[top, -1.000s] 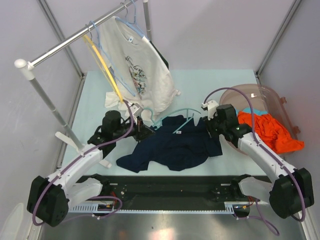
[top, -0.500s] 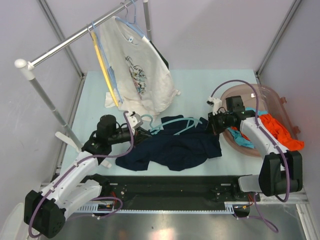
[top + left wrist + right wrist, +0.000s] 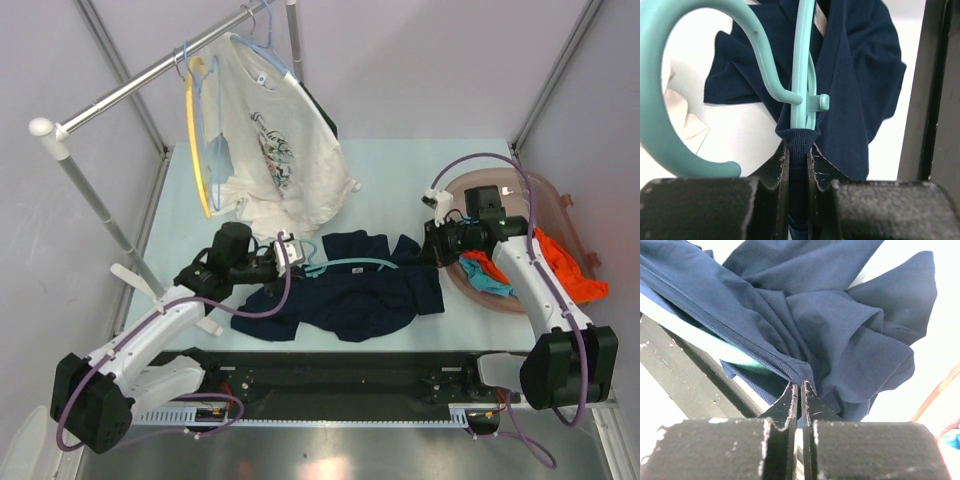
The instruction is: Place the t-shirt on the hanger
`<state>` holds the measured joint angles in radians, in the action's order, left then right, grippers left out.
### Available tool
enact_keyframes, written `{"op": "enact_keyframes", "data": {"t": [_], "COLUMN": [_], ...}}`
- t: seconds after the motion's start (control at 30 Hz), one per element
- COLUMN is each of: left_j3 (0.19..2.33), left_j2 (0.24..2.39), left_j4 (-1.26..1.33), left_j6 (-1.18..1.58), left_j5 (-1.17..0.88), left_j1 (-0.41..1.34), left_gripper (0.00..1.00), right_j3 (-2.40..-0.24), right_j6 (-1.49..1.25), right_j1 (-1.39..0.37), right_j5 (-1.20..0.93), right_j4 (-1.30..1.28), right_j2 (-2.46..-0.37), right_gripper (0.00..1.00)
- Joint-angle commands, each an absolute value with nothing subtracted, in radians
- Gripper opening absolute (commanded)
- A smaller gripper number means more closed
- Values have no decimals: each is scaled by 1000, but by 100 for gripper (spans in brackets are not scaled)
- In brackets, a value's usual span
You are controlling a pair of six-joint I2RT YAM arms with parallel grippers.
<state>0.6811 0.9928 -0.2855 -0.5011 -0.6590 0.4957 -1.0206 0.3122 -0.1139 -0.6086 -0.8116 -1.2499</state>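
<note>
The navy t-shirt (image 3: 350,295) lies crumpled on the table between my two arms. The teal hanger (image 3: 352,264) runs across its top edge, partly inside the cloth, with its hook (image 3: 305,249) at the left. In the left wrist view my left gripper (image 3: 797,150) is shut on the ribbed collar of the t-shirt (image 3: 860,75), just below the neck of the hanger (image 3: 802,75). In the right wrist view my right gripper (image 3: 800,386) is shut on a seamed edge of the t-shirt (image 3: 840,315), and a strip of the hanger (image 3: 740,360) shows under the cloth.
A clothes rail (image 3: 150,75) at the back left carries a white printed t-shirt (image 3: 280,140), a yellow hanger (image 3: 197,150) and a pale blue hanger (image 3: 218,150). A brown basket (image 3: 540,190) at the right holds an orange garment (image 3: 560,270). A black rail (image 3: 340,375) runs along the near edge.
My right gripper has closed on the shirt's right edge. My left gripper has carried the hanger so that it now lies level across the shirt. The yellow hanger has swung on the rail.
</note>
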Motion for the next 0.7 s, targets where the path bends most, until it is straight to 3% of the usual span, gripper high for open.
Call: {"op": "enact_keyframes", "data": {"t": [0.0,0.43,0.67], "left_j3": [738,1064,1016], "left_j2": [1006,1250,1221], "left_j4": [-373,-383,-377], "left_j6": [-627,-552,-557], "left_j5": [-560,-288,-299], "left_j1": [546,825,836], "left_gripper": [0,1,0], "right_j3": [-1112,-1281,-1324], "right_j6": [367,428,469], "right_j1": [-86,-302,-310], "right_j5": [-551,-569,-555], "right_j4": [-854,-1003,-1035], "right_j2": [-1220,-1241,-1241], "right_gripper": [0,0,0]}}
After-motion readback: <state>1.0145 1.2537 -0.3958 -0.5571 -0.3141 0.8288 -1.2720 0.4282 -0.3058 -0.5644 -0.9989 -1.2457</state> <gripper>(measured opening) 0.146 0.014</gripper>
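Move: The left hand still pinches the T-shirt's collar against the hanger beside its hook, which stands 3 cm ahead and 2 cm to the right. The stretched far side of the neckline lies about 19 cm to its right, roughly level, held in the right hand's shut fingers. From the right hand, the hanger's right end is about 4 cm to the left, level. The white shirt's hem lies about 10 cm ahead and 4 cm left of the left hand, some 8 cm lower; the bin is about 14 cm right and 4 cm ahead of the right hand, some 5 cm lower. Keeping its pinch on hanger and collar, the left hand travels about 7.5 cm to the right towards the right hand, rising some 3 cm as its fingers tip about 10 degrees further down, so that the hanger's free half is fed towards the neckline. The right hand, still gripping the neckline edge, first lifts it and then also comes left and slightly back, some 6.5 cm up and 4 cm left in all, turning about 15 degrees counter-clockwise to bring the cloth up around the hanger's right end. ##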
